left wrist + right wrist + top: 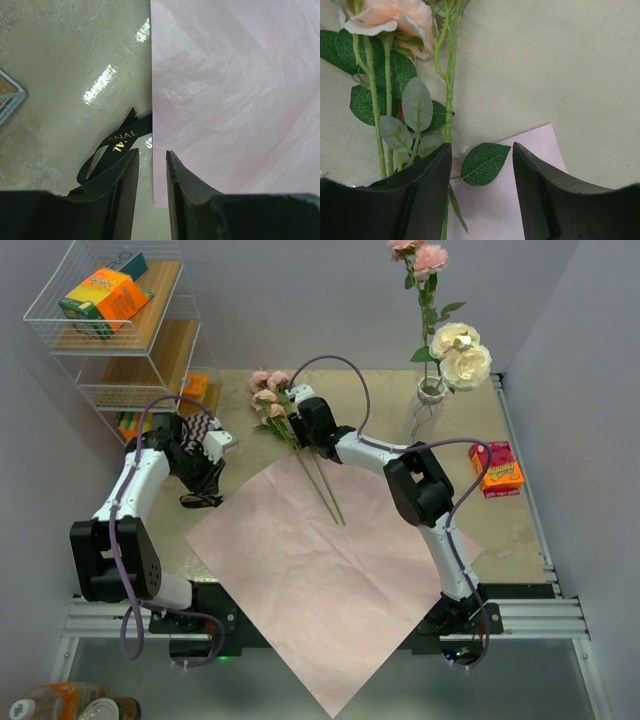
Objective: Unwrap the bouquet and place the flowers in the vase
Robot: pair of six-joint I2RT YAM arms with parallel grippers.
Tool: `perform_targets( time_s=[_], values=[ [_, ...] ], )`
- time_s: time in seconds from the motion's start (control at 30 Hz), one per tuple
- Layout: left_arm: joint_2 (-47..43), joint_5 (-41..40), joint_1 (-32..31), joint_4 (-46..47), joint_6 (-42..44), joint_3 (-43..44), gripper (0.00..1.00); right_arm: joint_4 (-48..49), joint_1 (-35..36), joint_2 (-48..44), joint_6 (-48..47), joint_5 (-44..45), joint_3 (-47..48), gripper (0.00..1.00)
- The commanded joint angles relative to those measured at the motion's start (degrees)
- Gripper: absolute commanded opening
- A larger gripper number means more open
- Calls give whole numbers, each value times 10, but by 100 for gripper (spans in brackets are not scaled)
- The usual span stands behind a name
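Observation:
The lilac paper [330, 560] lies spread flat on the table, unwrapped. Two pink and peach flowers [272, 392] lie at its far corner, stems [325, 490] running onto the sheet. My right gripper [296, 410] hovers over those stems, open; in the right wrist view a leaf [485, 162] lies between the jaws [481, 146], and the stems [449, 75] pass by the left finger. The vase [428, 410] at the back right holds pink [420, 255] and cream flowers [460, 355]. My left gripper [152, 151] stands narrowly open and empty over the paper's edge [225, 100], beside the black ribbon [117, 142].
A white wire shelf [110, 340] with an orange box [110, 295] stands at the back left; its corner [10, 97] shows in the left wrist view. A red-orange box [497, 468] lies right of the vase. The black ribbon [200, 501] lies left of the paper.

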Motion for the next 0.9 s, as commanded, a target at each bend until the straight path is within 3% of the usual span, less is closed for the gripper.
perform_targets(
  time_s=[0.0, 0.47, 0.57, 0.67, 0.87],
  values=[
    [4, 5, 6, 13, 12, -3, 33, -13, 1, 7, 13, -24, 41, 54],
    [4, -6, 6, 11, 21, -15, 34, -35, 0, 69, 40, -47, 88, 49],
    [3, -6, 5, 12, 21, -14, 34, -47, -2, 82, 41, -49, 107, 43],
    [4, -7, 5, 11, 20, -12, 34, -43, -3, 82, 42, -51, 110, 26],
    [1, -4, 6, 11, 19, -9, 33, -26, -3, 26, 40, -44, 89, 8]
  ],
)
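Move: The rose stem to be gripped passes about 3 cm left, 1 cm ahead and 4 cm below the right hand. The other rose stems lie 3 cm left of that stem; the nearest peach bloom is about 9 cm ahead and 5 cm left of the hand. The wrapping paper's far corner is roughly 3 cm ahead, 6 cm right. From the left hand the stem lies some 20 cm ahead, 20 cm right and 8 cm below. The right hand sinks about 4 cm, easing 3 cm left onto the rose stem, then its fingers pinch it. ##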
